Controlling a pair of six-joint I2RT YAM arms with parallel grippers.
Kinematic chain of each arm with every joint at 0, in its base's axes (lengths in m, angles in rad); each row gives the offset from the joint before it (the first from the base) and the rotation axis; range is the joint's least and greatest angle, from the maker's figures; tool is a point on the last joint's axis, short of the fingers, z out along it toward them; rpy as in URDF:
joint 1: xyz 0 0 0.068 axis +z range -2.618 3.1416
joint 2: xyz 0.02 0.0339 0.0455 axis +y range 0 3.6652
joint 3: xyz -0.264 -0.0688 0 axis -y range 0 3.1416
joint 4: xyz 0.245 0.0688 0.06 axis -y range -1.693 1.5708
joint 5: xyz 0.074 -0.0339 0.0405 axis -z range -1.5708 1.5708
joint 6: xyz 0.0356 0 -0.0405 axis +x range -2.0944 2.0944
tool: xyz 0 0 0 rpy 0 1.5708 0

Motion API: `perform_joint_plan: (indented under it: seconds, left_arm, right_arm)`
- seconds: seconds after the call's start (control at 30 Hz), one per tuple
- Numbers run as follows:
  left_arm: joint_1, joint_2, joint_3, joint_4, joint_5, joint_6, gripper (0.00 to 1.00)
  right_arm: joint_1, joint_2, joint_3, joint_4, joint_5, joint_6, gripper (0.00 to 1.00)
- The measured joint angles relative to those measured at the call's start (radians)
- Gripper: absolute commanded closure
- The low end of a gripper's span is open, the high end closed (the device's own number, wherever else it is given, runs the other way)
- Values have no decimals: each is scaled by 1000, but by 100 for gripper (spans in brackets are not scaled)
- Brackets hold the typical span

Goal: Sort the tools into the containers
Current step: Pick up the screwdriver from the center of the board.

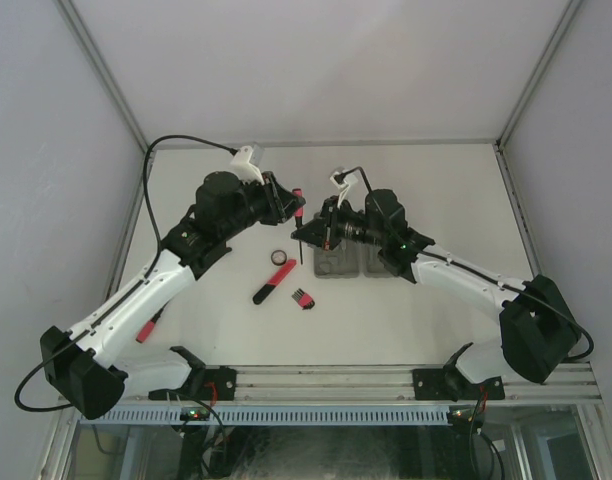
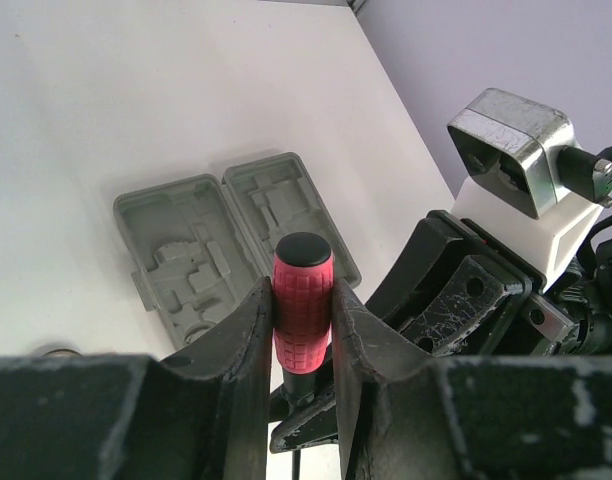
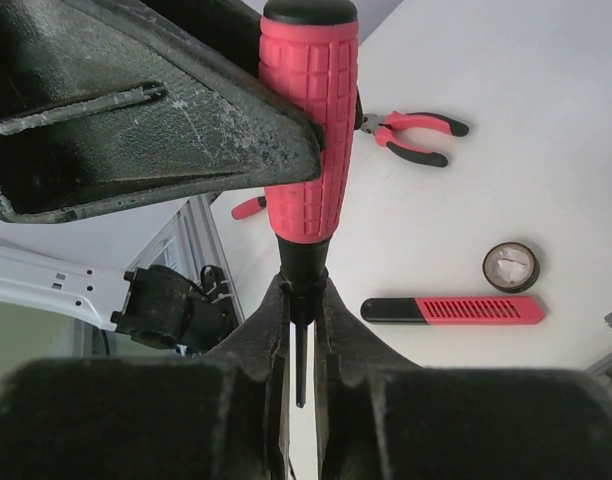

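Observation:
The thin red-handled screwdriver [image 1: 299, 212] hangs upright above the table between both arms. My left gripper [image 2: 304, 320] is shut on its red handle [image 2: 304, 300]. My right gripper [image 3: 303, 290] is shut on the black neck just below the handle [image 3: 308, 130], with the thin shaft running down between its fingers. The grey tool case [image 1: 341, 262] lies open below, its moulded recesses [image 2: 236, 235] showing. On the table lie the red-handled pliers [image 3: 416, 135], the small black ring [image 3: 510, 266], the longer red-black tool [image 3: 456, 310] and the hex key set [image 1: 303, 297].
A red-handled tool [image 1: 146, 328] lies at the near left, partly hidden by my left arm. White walls close in the table on the left, right and back. A metal rail [image 1: 326, 380] runs along the near edge.

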Motion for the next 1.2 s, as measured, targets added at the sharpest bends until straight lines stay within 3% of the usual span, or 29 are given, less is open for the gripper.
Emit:
perform_joint_plan:
  seconds: [0.3,0.43,0.83,1.03,1.2]
  left_arm:
    - [0,-5,-6,12,0,-7,57]
    - [-2,-23,-6,13,17,-10,49]
    - [-4,-97,-3,-29,3,6,42]
    - [11,-121,-2,-75,-12,37,41]
    - [29,-130,2,-113,-13,60,40]
  right_arm:
    - [-13,0,3,-1,-17,5,100]
    - [-30,0,5,-12,-3,5,100]
    - [-104,-54,5,-132,95,-47,100]
    - [-121,-165,-1,-144,154,-174,100]
    - [-100,-265,-101,-39,186,-363,100]
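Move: The screwdriver hangs handle-up in both my hands, my right just under its handle and my left on the handle. From my right hand, the open grey case lies about 10 cm ahead, 16 cm to the right and 23 cm below. On the table, the tape ring is 7 cm ahead and 7 cm left, the utility knife 7 cm left, the hex key set 5 cm back. From my left hand, the case is some 6 cm ahead, 16 cm right, 29 cm down. I open my left fingers off the screwdriver's handle and draw that hand back and up a couple of centimetres, then about 3 cm to the left. My right hand keeps its pinch under the handle and carries the tool some 8 cm right and 3 cm forward towards the space over the case, dipping slightly before rising about 4 cm and rolling the handle back towards me some 25 degrees. ##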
